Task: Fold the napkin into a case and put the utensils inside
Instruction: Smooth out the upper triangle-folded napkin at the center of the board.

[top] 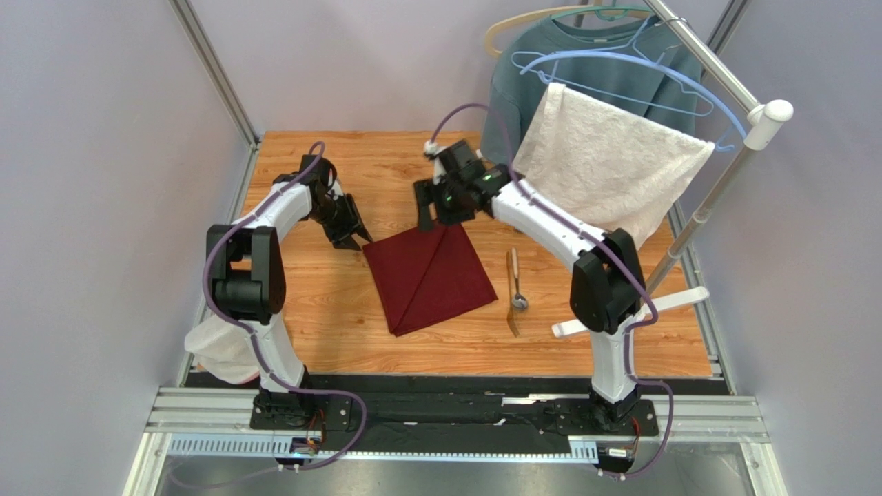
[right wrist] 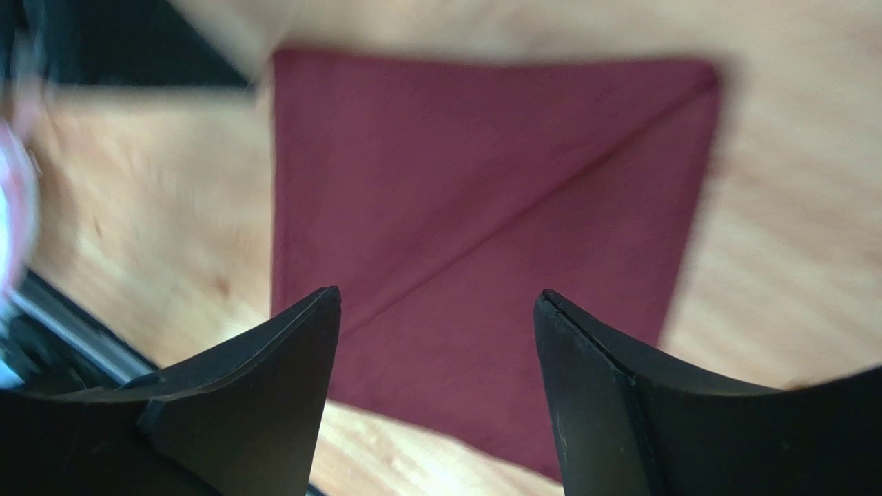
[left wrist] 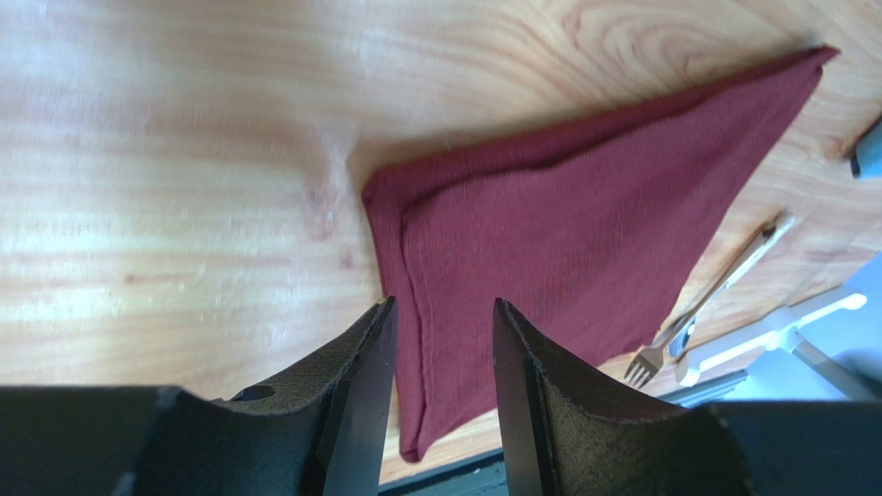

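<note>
The maroon napkin (top: 430, 277) lies flat on the wooden table, folded, with a diagonal fold edge running across its top layer. My left gripper (top: 355, 241) hangs open just above the napkin's left corner; in the left wrist view the napkin (left wrist: 580, 217) shows between and beyond the gripper (left wrist: 443, 310). My right gripper (top: 424, 219) is open wide over the far corner, and the napkin (right wrist: 487, 186) fills the right wrist view behind the gripper (right wrist: 435, 300). Neither holds anything. The golden-brown fork (top: 511, 267) and silver spoon (top: 520, 303) lie side by side right of the napkin; the fork (left wrist: 663, 346) also shows in the left wrist view.
A clothes rack (top: 714, 186) stands at the back right, carrying a white towel (top: 611, 155) and a grey-blue sweatshirt (top: 538, 72) on hangers. Its white foot (top: 631, 310) rests on the table right of the utensils. A white cloth (top: 221, 349) lies by the left arm's base.
</note>
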### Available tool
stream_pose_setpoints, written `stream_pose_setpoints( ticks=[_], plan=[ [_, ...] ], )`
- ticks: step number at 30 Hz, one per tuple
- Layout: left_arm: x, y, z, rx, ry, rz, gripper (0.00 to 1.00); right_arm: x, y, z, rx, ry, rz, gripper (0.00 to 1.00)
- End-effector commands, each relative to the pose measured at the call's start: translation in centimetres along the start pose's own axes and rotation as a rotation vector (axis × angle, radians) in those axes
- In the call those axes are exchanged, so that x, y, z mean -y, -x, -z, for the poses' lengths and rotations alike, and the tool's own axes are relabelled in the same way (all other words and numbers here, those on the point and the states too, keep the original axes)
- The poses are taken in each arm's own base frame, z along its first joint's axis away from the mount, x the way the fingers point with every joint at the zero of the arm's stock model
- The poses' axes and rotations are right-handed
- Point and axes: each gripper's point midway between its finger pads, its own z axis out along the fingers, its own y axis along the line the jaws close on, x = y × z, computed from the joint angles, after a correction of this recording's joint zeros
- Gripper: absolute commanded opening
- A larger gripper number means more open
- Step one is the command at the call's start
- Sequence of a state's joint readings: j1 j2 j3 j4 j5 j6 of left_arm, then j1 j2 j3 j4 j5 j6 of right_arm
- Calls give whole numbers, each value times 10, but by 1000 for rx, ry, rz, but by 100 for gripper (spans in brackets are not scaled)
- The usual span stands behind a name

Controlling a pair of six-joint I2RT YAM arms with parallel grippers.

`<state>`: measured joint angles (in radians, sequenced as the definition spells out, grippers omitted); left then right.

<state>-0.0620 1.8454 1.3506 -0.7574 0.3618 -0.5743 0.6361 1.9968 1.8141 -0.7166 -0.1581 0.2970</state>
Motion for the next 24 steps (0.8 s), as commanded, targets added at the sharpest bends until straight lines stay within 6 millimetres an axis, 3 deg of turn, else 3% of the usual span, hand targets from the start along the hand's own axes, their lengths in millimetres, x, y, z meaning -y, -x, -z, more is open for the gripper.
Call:
stream_pose_setpoints(
  ticks=[1,2,8,13,24],
  plan=[
    [4,19,-7,12,0,-8,47,-50,-53,4,-82,-41,170,72],
    [1,18,-12,-2,16,4,47,-66,-64,4,-91,-22,196,72],
    [-11,20,-24,-1,68,23,49,-106,-94,9,-89,37,273,73],
    [-18,9,-40,-52,87,57,49,-113,-102,4,-104,45,279,74],
    [-16,14,-46,9,211,78,46,-125,-122,-7,-137,91,264,74]
  ],
)
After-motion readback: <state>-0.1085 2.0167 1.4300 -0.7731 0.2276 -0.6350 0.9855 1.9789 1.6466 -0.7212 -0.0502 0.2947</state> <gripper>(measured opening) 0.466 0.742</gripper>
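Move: The left hand has the napkin's far-left corner just ahead: some 2 cm farther out, 1 cm to the right and 6 cm below. The napkin's near corner is about 19 cm back and 6 cm right of this hand. For the right hand, that near corner lies roughly 22 cm back, 8 cm left and 14 cm down; at the same depth below, the napkin's middle is about 7 cm back and 2 cm left, and the spoon about 9 cm back and 15 cm right. Back and to its left the right hand sweeps quickly, about 14 cm back and 7 cm left while sinking some 5 cm, across the napkin towards its near corner; it turns nearly 20 degrees counter-clockwise, then hovers with fingers wide. The left hand sinks about 5 cm onto the far-left corner, tilting slightly, its half-open fingers coming down either side of the corner without closing; contact can't be made out. ##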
